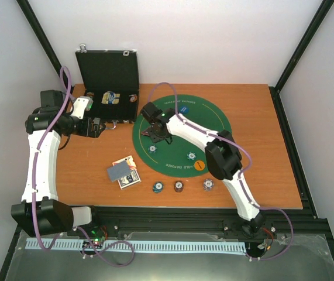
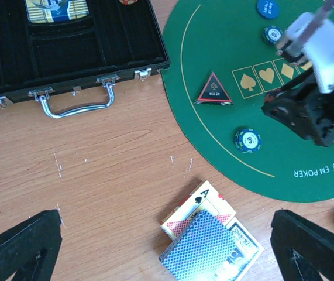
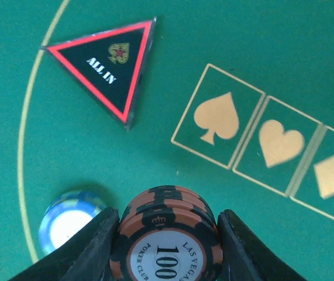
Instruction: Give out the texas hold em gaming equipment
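My right gripper (image 3: 168,218) is shut on a short stack of orange-and-black poker chips (image 3: 169,237), held just above the green mat (image 3: 213,35). The dark red-edged triangular token (image 3: 108,67) lies ahead of it, and a blue-and-white chip (image 3: 67,225) sits to its left. From above, the right gripper (image 1: 155,134) is over the mat's left part. My left gripper (image 2: 167,252) hangs open over the wood, behind and to the left of the pile of playing cards (image 2: 210,243) with an ace of spades showing. The left gripper (image 1: 96,127) sits near the case.
The black hinged case (image 1: 108,88) stands open at the back left, its handle (image 2: 76,102) facing me. Three chip stacks (image 1: 178,186) line the table's front edge. A blue disc (image 1: 184,109), an orange disc (image 1: 199,165) and blue chips (image 1: 191,156) lie on the mat.
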`<state>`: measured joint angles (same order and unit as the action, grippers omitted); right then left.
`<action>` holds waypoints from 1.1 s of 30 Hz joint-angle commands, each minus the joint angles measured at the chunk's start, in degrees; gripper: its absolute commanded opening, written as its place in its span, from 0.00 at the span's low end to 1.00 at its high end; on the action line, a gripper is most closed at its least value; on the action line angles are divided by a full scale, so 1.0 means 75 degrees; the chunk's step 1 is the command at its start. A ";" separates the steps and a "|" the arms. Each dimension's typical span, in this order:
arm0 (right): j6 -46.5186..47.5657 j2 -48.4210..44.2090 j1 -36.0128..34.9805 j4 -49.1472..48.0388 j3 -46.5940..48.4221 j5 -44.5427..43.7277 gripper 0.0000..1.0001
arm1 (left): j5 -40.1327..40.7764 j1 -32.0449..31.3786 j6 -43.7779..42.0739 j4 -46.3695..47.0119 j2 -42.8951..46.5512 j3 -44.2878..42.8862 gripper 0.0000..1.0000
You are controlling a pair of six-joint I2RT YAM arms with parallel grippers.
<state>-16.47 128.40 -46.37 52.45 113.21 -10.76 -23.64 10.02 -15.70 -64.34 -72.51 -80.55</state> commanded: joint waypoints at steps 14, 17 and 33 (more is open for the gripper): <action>0.0183 0.1531 0.0300 0.0283 0.1149 0.0492 0.15 | -0.0100 0.0047 0.0091 0.0059 0.0023 -0.0281 1.00; 0.0157 0.1623 0.0300 0.0308 0.1279 0.0646 0.15 | -0.0081 0.0056 0.0070 0.0070 0.0035 -0.0247 1.00; 0.0214 0.1831 0.0276 0.0426 0.1523 0.0792 0.34 | -0.0109 0.0052 0.0097 0.0133 0.0082 -0.0193 1.00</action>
<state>-15.46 140.57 -44.60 54.65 121.75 -5.30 -23.79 10.02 -15.31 -64.27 -72.84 -80.62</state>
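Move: The right hand holds the brown 100 chips over the mat; the bare spot they are bound for lies about 7 cm below, 1 cm ahead and 1 cm left of it. At that same depth, the ALL IN triangle is some 5 cm ahead and 7 cm left, the near blue chip about 3 cm back and 5 cm left, and the spade box 5 cm ahead and 1 cm right. From the left hand the spot lies roughly 9 cm ahead, 29 cm right and 25 cm down. Down, almost straight, goes the right hand, some 6.5 cm towards the bare felt between the blue chip and the spade box, quickly at first, then easing and creeping about 1 cm left as it settles low. The wrist tips the fingers nearly 10 degrees closer to vertical; they keep their hold on the brown chips. ##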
